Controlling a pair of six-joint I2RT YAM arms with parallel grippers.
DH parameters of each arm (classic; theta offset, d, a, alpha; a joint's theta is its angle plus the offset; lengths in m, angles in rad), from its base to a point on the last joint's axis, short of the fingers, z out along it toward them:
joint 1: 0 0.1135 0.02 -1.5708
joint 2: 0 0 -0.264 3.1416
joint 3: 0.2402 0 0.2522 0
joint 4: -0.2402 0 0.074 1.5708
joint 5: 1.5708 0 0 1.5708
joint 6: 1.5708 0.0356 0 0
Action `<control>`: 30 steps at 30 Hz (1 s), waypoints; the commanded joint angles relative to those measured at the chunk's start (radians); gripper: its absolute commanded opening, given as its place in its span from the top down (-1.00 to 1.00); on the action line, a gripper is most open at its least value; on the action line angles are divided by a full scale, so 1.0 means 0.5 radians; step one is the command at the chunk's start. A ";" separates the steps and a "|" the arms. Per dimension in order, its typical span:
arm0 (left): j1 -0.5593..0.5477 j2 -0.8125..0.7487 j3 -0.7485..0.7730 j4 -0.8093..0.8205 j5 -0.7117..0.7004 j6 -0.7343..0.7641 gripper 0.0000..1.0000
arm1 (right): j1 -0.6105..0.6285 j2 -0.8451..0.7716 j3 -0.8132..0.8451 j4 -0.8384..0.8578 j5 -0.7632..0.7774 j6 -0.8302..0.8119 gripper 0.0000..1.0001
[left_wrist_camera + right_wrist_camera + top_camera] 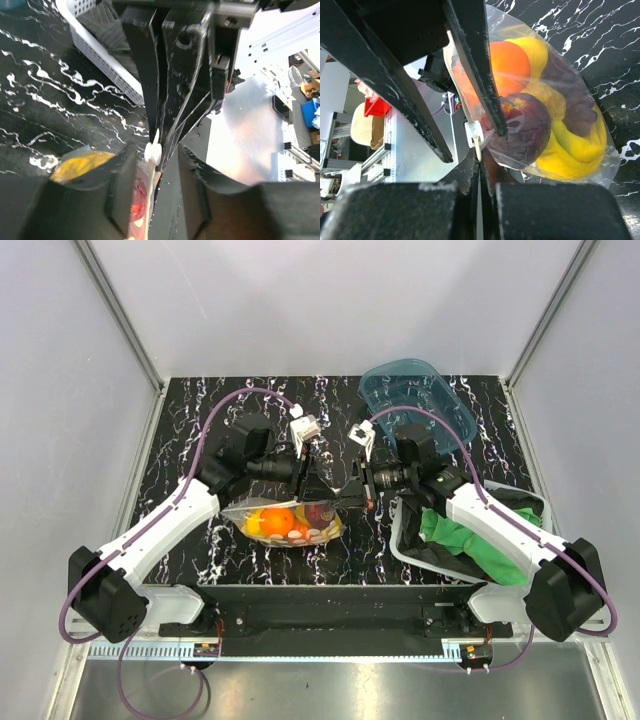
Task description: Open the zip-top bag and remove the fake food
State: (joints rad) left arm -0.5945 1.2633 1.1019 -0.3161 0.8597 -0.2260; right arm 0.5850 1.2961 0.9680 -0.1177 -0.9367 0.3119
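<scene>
The zip-top bag (325,531) hangs from my right gripper over the table's front middle, sagging with the fake food inside. An orange fruit (507,62), a dark purple fruit (530,125) and yellow bananas (570,150) show through the plastic. My right gripper (480,157) is shut on the end of the bag's zip strip, just past the white slider (474,134). My left gripper (157,160) stands open astride the same strip, with the slider (154,152) between its fingers and close to the left one. From above, the left gripper (303,480) and right gripper (355,490) nearly meet.
A translucent blue tub (415,400) lies tilted at the back right. A white basket (402,540) holding a green cloth (465,540) stands under the right arm at the front right; its slotted wall (100,55) shows behind the fingers. Grey walls enclose the black marbled table (180,440).
</scene>
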 commanded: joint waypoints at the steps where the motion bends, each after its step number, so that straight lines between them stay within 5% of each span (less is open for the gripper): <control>1: 0.008 -0.045 0.011 0.015 0.051 0.026 0.10 | -0.016 -0.058 0.021 0.131 -0.053 0.014 1.00; 4: 0.011 -0.038 0.020 0.028 0.060 0.016 0.15 | -0.016 -0.058 0.018 0.131 -0.059 0.014 1.00; 15: 0.051 -0.100 0.005 0.016 0.008 0.035 0.94 | -0.016 -0.067 -0.003 0.134 0.137 0.066 1.00; 24: 0.103 -0.329 -0.099 -0.183 -0.185 0.087 1.00 | -0.075 -0.086 -0.052 0.192 0.431 0.229 1.00; 30: 0.124 -0.590 -0.228 -0.484 -0.602 0.035 1.00 | -0.246 -0.058 -0.043 0.168 0.496 0.226 1.00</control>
State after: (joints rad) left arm -0.5419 1.0775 1.0191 -0.4301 0.6983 -0.1993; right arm 0.5392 1.2766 0.9466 -0.0643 -0.7830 0.4171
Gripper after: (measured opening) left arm 0.123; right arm 0.009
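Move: The zip slider sits just past the left hand's half-open fingertips, about 1 cm to its right and level with it. The right hand already pinches the zip's end, with the slider roughly 3 cm to its left at the same height. Inside the hanging bag, the dark red fruit is about 1 cm ahead of the left hand, 1 cm to its left and 8 cm below; the orange is 1 cm ahead, 9 cm left and 8 cm down. The left fingers close on the zip slider and, once shut on it, draw it about 4 cm left, away from the right fingers, turning some 10 degrees counter-clockwise. The right hand keeps its pinch on the zip's end, and as the left starts pulling it carries that end about 3.5 cm forward, turning some 10 degrees clockwise and easing slightly right. ##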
